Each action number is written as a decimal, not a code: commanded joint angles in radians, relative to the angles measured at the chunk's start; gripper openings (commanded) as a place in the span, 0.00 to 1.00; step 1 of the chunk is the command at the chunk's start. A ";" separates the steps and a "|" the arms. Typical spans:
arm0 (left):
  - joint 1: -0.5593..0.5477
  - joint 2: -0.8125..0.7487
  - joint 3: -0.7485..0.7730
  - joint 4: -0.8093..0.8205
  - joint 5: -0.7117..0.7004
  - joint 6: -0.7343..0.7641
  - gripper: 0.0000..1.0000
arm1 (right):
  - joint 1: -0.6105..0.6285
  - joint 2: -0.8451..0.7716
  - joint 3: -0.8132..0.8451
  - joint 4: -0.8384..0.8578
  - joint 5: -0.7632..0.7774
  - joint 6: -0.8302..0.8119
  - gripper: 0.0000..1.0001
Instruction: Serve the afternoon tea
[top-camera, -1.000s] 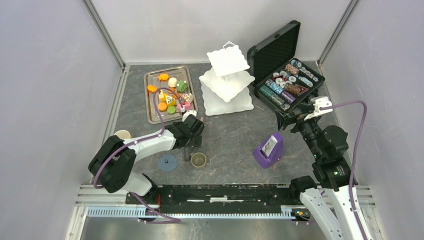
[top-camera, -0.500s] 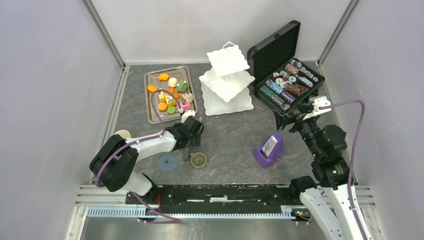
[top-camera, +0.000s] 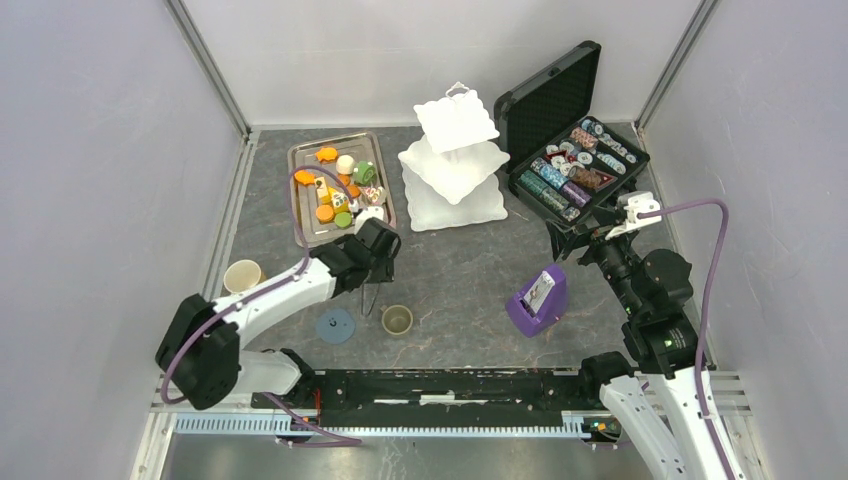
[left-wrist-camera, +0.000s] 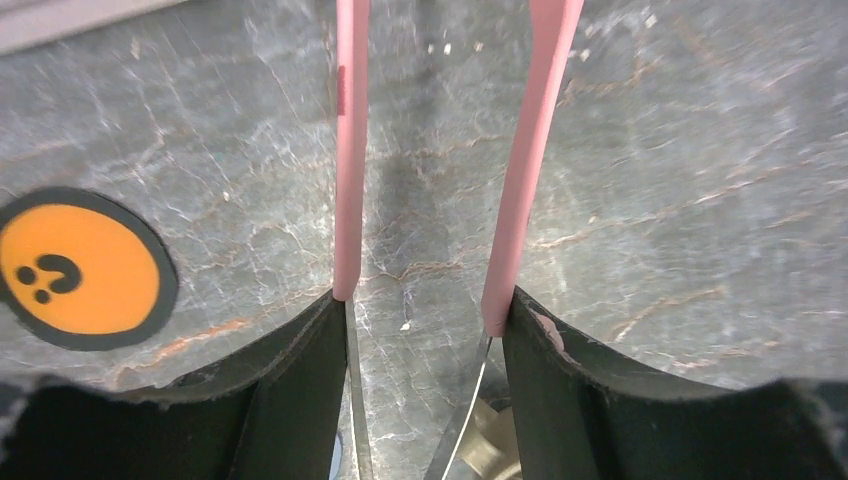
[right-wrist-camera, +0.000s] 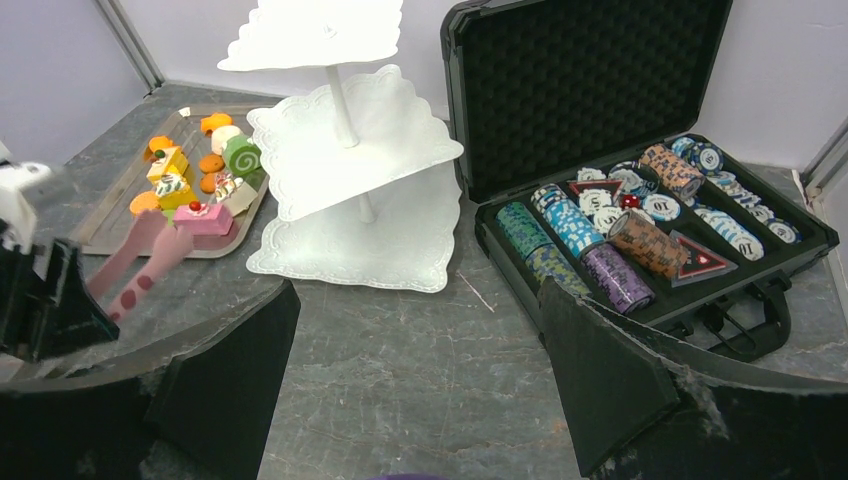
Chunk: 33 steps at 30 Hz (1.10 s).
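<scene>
My left gripper (top-camera: 372, 240) is shut on pink tongs (left-wrist-camera: 345, 150), whose two arms run forward from between its fingers (left-wrist-camera: 300, 390). In the right wrist view the pink tongs (right-wrist-camera: 150, 250) reach the near edge of the metal tray (top-camera: 305, 220), their tips just left of a pink pastry (right-wrist-camera: 205, 218) with a red top. Several orange, green and cream pastries (top-camera: 340, 185) lie on the tray. The white three-tier stand (top-camera: 455, 165) is bare. An olive cup (top-camera: 397, 320), a blue coaster (top-camera: 335, 325) and a yellow mug (top-camera: 243, 275) sit near my left arm. My right gripper (right-wrist-camera: 415, 330) is open over bare table.
An open black case of poker chips (top-camera: 580, 165) stands at the back right. A purple card holder (top-camera: 538, 300) sits left of my right arm. An orange disc with a black rim (left-wrist-camera: 80, 270) lies on the table left of the tongs.
My left arm has risen a little. Its fingers have squeezed the tongs narrower. The right arm has not moved.
</scene>
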<state>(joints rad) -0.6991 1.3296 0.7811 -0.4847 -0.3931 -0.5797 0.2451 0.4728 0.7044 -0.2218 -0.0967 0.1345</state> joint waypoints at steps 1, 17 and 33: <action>0.033 -0.094 0.101 -0.100 -0.015 0.076 0.61 | 0.001 0.006 -0.006 0.051 -0.007 0.010 0.98; 0.357 0.016 0.461 -0.415 0.437 0.277 0.61 | 0.002 0.008 -0.022 0.058 -0.032 0.027 0.98; 0.189 0.046 0.351 -0.193 0.543 0.061 0.57 | 0.001 0.013 -0.028 0.055 -0.038 0.029 0.98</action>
<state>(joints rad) -0.4377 1.3945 1.1522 -0.7677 0.2260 -0.4324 0.2451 0.4793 0.6861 -0.2005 -0.1165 0.1535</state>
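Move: The left hand already grips the tongs about 6 cm above the table; the middle of the food tray lies some 20 cm ahead of it and 8 cm left. The tiered stand is about 18 cm ahead and 14 cm right, the mug 8 cm back and 3 cm right, and the orange coaster level with the hand, 14 cm left. From the right hand the tray is about 20 cm ahead, 37 cm left and 28 cm below. Left hand lifts the held tongs 10 cm, edging forward-left, then swings 7 cm right, its left side dipping. ##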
